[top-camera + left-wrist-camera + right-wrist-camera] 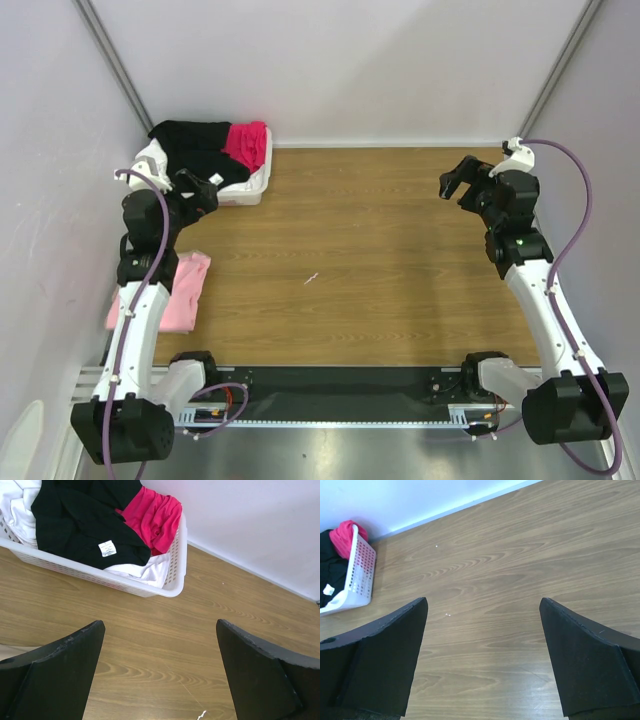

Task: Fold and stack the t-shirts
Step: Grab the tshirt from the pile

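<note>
A black t-shirt (195, 145) lies heaped in a white basket (256, 188) at the table's far left corner, draped over its rim. Its white label shows in the left wrist view (75, 520). A light pink t-shirt (182, 295) lies folded flat at the table's left edge, beside the left arm. My left gripper (205, 190) hovers just in front of the basket, open and holding nothing (160, 625). Far across the table, my right gripper (455, 183) is raised at the far right, open and holding nothing (483, 600). It faces the bare wood.
The basket (177, 555) also holds a bright magenta garment (155, 517) and white cloth (145, 572). A tiny white scrap (311, 279) lies mid-table. Pale walls close in the table at the back and sides.
</note>
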Available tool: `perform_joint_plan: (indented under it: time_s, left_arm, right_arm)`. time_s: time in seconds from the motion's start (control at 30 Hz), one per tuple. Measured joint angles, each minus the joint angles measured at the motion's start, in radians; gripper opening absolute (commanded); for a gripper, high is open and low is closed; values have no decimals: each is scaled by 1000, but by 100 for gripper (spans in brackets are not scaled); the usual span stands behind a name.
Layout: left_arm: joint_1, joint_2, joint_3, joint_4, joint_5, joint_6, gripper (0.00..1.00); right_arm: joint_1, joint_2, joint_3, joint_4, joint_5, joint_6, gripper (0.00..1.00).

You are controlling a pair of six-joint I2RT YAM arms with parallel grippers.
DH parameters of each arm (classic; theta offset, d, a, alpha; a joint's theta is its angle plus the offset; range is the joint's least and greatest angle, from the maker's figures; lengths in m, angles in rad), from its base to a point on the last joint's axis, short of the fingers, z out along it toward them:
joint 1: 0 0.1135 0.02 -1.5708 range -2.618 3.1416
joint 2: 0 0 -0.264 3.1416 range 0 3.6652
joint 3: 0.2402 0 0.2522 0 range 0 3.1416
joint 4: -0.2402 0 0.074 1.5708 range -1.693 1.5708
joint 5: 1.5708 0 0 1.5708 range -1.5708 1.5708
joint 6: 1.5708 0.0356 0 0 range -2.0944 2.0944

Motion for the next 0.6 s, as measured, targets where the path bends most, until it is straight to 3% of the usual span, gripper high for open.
perform_joint_plan:
  time_s: [0.33,0.6]
  left_arm:
    - [0,51,41,-21,-3,8,100]
    - [-1,320,324,-71,-27,13,100]
  right_arm:
    - [0,19,0,3,0,-16,100]
    - [0,87,0,24,5,-23,100]
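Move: The black t-shirt in the white basket lies some 15 cm ahead of the left hand, about 6 cm to its left and 17 cm lower. The red shirt beside it is about 16 cm ahead and 4 cm to the hand's right; the white shirt lies roughly 14 cm ahead and 17 cm to the left, all at much the same height. From the right hand the black shirt is about 54 cm left, 14 cm ahead and 18 cm below. Heading out over the basket towards the black t-shirt, the left hand picks up speed after a slow start and goes about 7 cm forward, rising some 2 cm late on, fingers wide open and tipping down only slightly; nothing is touched yet. Meanwhile the open right hand sinks roughly 2.5 cm over bare table, easing a little forward. ##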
